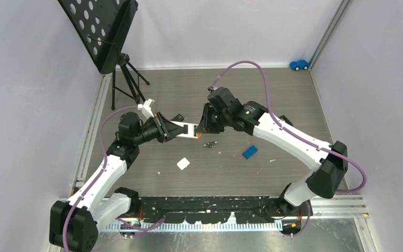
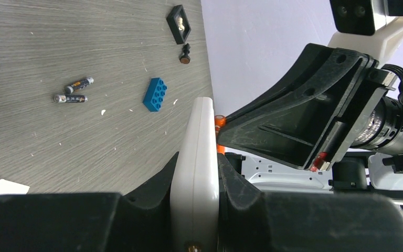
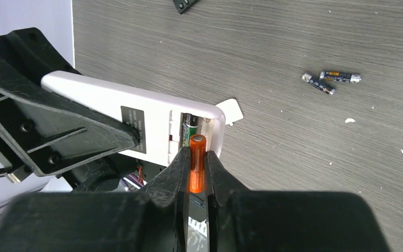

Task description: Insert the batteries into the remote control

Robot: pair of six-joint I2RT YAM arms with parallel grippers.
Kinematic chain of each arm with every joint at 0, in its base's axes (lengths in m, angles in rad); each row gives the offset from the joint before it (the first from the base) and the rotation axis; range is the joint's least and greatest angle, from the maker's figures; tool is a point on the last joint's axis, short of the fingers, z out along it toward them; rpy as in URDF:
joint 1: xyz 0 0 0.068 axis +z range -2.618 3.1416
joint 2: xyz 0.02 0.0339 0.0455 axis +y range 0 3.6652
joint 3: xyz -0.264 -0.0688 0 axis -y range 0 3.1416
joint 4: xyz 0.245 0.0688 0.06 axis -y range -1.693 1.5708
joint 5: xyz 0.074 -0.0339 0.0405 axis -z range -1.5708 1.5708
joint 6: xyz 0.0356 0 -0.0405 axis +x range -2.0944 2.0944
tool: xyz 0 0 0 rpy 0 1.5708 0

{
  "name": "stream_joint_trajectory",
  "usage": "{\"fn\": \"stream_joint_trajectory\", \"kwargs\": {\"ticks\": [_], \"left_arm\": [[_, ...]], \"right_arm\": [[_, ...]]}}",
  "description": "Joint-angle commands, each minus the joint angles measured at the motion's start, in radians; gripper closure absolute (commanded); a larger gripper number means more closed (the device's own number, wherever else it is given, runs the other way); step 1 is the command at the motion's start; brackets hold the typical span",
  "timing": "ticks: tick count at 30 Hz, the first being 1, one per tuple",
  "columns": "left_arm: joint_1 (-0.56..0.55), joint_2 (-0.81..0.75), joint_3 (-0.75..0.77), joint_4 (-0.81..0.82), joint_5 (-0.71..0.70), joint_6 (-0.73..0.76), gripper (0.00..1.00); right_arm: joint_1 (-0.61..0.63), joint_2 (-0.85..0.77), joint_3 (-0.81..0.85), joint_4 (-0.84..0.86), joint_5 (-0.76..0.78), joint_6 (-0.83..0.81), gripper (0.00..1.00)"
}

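My left gripper (image 1: 162, 127) (image 2: 197, 178) is shut on the white remote control (image 1: 181, 129) (image 2: 199, 157) (image 3: 152, 121) and holds it above the table, back side up. Its battery compartment is open, with a green battery (image 3: 189, 126) lying inside. My right gripper (image 1: 202, 128) (image 3: 197, 155) is shut on an orange battery (image 3: 197, 163) (image 2: 219, 121), whose tip sits at the empty slot beside the green one. Two dark batteries with silver ends (image 1: 210, 143) (image 3: 340, 76) (image 2: 78, 84) lie loose on the table just below the remote.
A blue block (image 1: 250, 151) (image 2: 155, 94) and a white battery cover (image 1: 183, 164) (image 3: 232, 111) lie on the table. A black plate (image 2: 179, 23) and a small black chess piece lie farther off. A music stand (image 1: 102, 31) stands back left, a blue toy car (image 1: 299, 64) back right.
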Motion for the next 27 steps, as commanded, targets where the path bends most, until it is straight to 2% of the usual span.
{"fn": "stream_joint_trajectory", "kwargs": {"ticks": [1, 5, 8, 11, 14, 16, 19, 22, 27], "left_arm": [[-0.001, -0.018, 0.033, 0.072, 0.010, -0.008, 1.00], [-0.001, -0.006, 0.040, 0.072, 0.008, -0.013, 1.00], [-0.001, 0.005, 0.040, 0.084, 0.012, -0.030, 1.00], [-0.001, 0.011, 0.037, 0.100, 0.011, -0.060, 1.00], [-0.001, 0.014, 0.037, 0.098, 0.006, -0.081, 1.00], [-0.001, 0.016, 0.041, 0.078, -0.015, -0.065, 1.00], [0.000, 0.027, 0.047, 0.025, -0.068, -0.006, 1.00], [0.001, 0.036, 0.054, -0.058, -0.136, 0.080, 1.00], [0.001, 0.021, 0.065, -0.229, -0.278, 0.196, 1.00]], "right_arm": [[0.003, 0.017, 0.070, -0.038, 0.002, -0.021, 0.83], [0.003, 0.022, 0.067, -0.041, 0.015, -0.016, 0.68], [0.003, 0.017, 0.064, -0.023, 0.014, -0.019, 0.62], [0.002, 0.016, 0.075, -0.017, 0.012, -0.012, 0.62], [0.002, 0.004, 0.065, 0.013, 0.004, 0.010, 0.66], [0.002, 0.008, 0.059, 0.021, 0.021, 0.025, 0.72], [0.000, 0.008, 0.035, 0.021, 0.068, 0.022, 0.72], [-0.002, -0.007, -0.014, 0.019, 0.115, 0.007, 0.64], [-0.003, -0.002, -0.127, 0.024, 0.150, -0.023, 0.43]]}}
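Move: The orange battery is still between my right fingertips. The remote's open battery compartment lies only about 2 cm to that hand's left, 1 cm ahead and 1 cm lower. Down on the table, some 21 cm below my right hand, are the two loose batteries, about 5 cm ahead and 4 cm right, and the white cover, roughly 4 cm back and 8 cm left. For my left hand, gripping the remote, the compartment is about 5 cm right and 1 cm ahead. I open my right fingers to about half width and let go of the orange battery at the compartment, that hand staying almost in place. Then I lower it about 3 cm and draw it slightly right, away from the remote. My left hand keeps its grip, holds nearly still, then sinks about 3 cm and forward 2 cm, easing left and turning some 10 degrees. ##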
